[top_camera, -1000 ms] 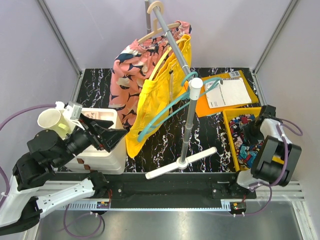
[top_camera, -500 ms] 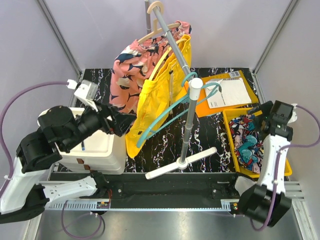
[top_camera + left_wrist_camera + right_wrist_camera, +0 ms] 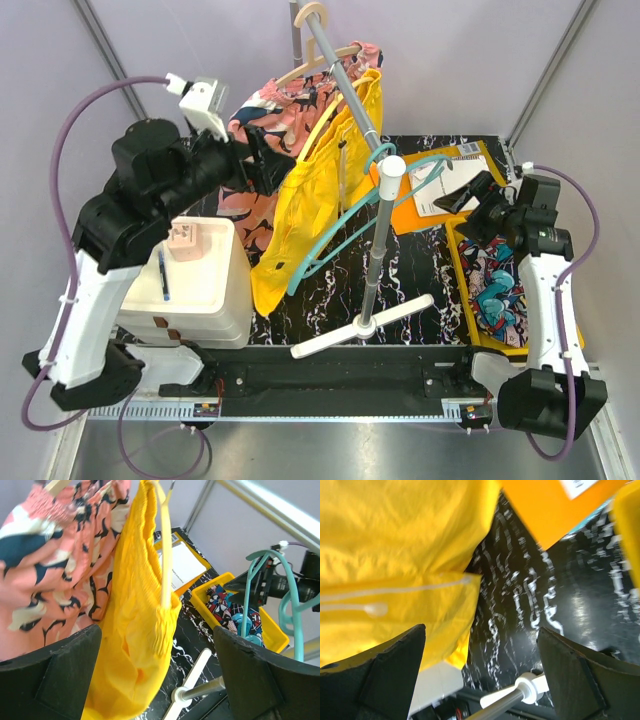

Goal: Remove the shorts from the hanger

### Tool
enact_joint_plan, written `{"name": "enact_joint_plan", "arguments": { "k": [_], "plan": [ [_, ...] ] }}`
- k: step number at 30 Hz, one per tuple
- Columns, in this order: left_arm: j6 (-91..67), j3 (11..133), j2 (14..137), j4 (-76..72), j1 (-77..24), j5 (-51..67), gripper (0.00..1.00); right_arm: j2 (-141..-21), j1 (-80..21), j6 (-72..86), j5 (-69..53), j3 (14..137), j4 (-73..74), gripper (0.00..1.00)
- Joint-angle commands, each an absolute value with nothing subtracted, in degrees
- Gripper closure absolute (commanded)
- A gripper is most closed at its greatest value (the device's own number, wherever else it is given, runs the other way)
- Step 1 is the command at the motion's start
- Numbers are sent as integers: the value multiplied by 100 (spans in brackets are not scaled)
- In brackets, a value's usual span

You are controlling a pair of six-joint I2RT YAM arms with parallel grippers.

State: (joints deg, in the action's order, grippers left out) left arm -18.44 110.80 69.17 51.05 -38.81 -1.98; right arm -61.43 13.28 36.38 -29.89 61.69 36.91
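Note:
The plain yellow shorts [image 3: 310, 215] hang on a hanger from the metal rail [image 3: 345, 85], next to a pink patterned garment [image 3: 250, 140] on a wooden hanger. The comic-print shorts [image 3: 492, 290] lie in the yellow bin [image 3: 458, 262] at the right. My left gripper [image 3: 268, 160] is open, held high just left of the hanging clothes; its wrist view shows the yellow shorts [image 3: 135, 630] between the black fingers [image 3: 55, 680], untouched. My right gripper [image 3: 462, 198] is open over the orange envelope, facing the yellow shorts [image 3: 395, 555].
Teal hangers [image 3: 405, 180] hook on the rail by the upright pole [image 3: 376, 250], which stands on a white cross base [image 3: 360, 325]. A white box [image 3: 195, 285] with a pen and a pink item sits at the left. An orange envelope [image 3: 455, 185] lies at the back right.
My left arm rose from the white box up to the hanging clothes. My right gripper opened, left the comic-print shorts in the bin and moved back and left.

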Motion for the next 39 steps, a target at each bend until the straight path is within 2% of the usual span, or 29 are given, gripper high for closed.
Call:
{"name": "enact_joint_plan", "arguments": {
  "k": [1, 8, 12, 19, 26, 30, 36, 37, 38, 39],
  "plan": [
    [-1486, 11767, 7451, 4782, -3691, 817, 6, -6065, 941, 3524, -3296, 6162, 3209, 0],
    [-1345, 11690, 7699, 4650, -3691, 853, 9, -6100, 914, 3586, -3577, 5801, 2997, 0],
    [-1310, 11207, 7550, 4597, -3700, 695, 6, -6055, 905, 3569, -3603, 5722, 2927, 0],
    [-1327, 10872, 7602, 4430, -3691, 624, 7, -6073, 914, 3656, -3709, 5608, 2760, 0],
    [-1309, 10802, 7796, 4228, -3700, 598, 15, -6108, 896, 3709, -3779, 5537, 2681, 0],
    [-1336, 10714, 7884, 4087, -3691, 624, 24, -6135, 888, 3683, -3770, 5555, 2681, 0],
    [-1318, 10652, 7945, 3929, -3683, 606, 43, -6161, 888, 3674, -3779, 5546, 2663, 0],
    [-1310, 10670, 7963, 3920, -3691, 589, 47, -6170, 888, 3683, -3788, 5555, 2654, 0],
    [-1283, 10687, 7972, 3903, -3691, 598, 59, -6170, 888, 3674, -3788, 5555, 2654, 0],
    [-1283, 10722, 7980, 3902, -3691, 589, 65, -6179, 888, 3683, -3797, 5555, 2654, 0]
  ]
}}
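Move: The near left end of the yellow shorts' waistband, on its hanger tip, lies about 7 cm ahead of the left gripper, 7 cm to its right and 7 cm lower. The pink shorts hang roughly 15 cm straight ahead and some 12 cm below; the empty teal hanger is about 16 cm right, almost level fore and aft, 7 cm lower. From the right hand that waistband end is some 36 cm left, 3 cm back and 17 cm up. Bring the left gripper forward and to the right towards the yellow waistband end, then sink about 5 cm, and finish with another short slant forward, right and a little down. Start closing the wide-open fingers on either side of the hanger tip, to about half. Let the right hand slip about 3.5 cm left and slightly down, wide open, then hold there. ##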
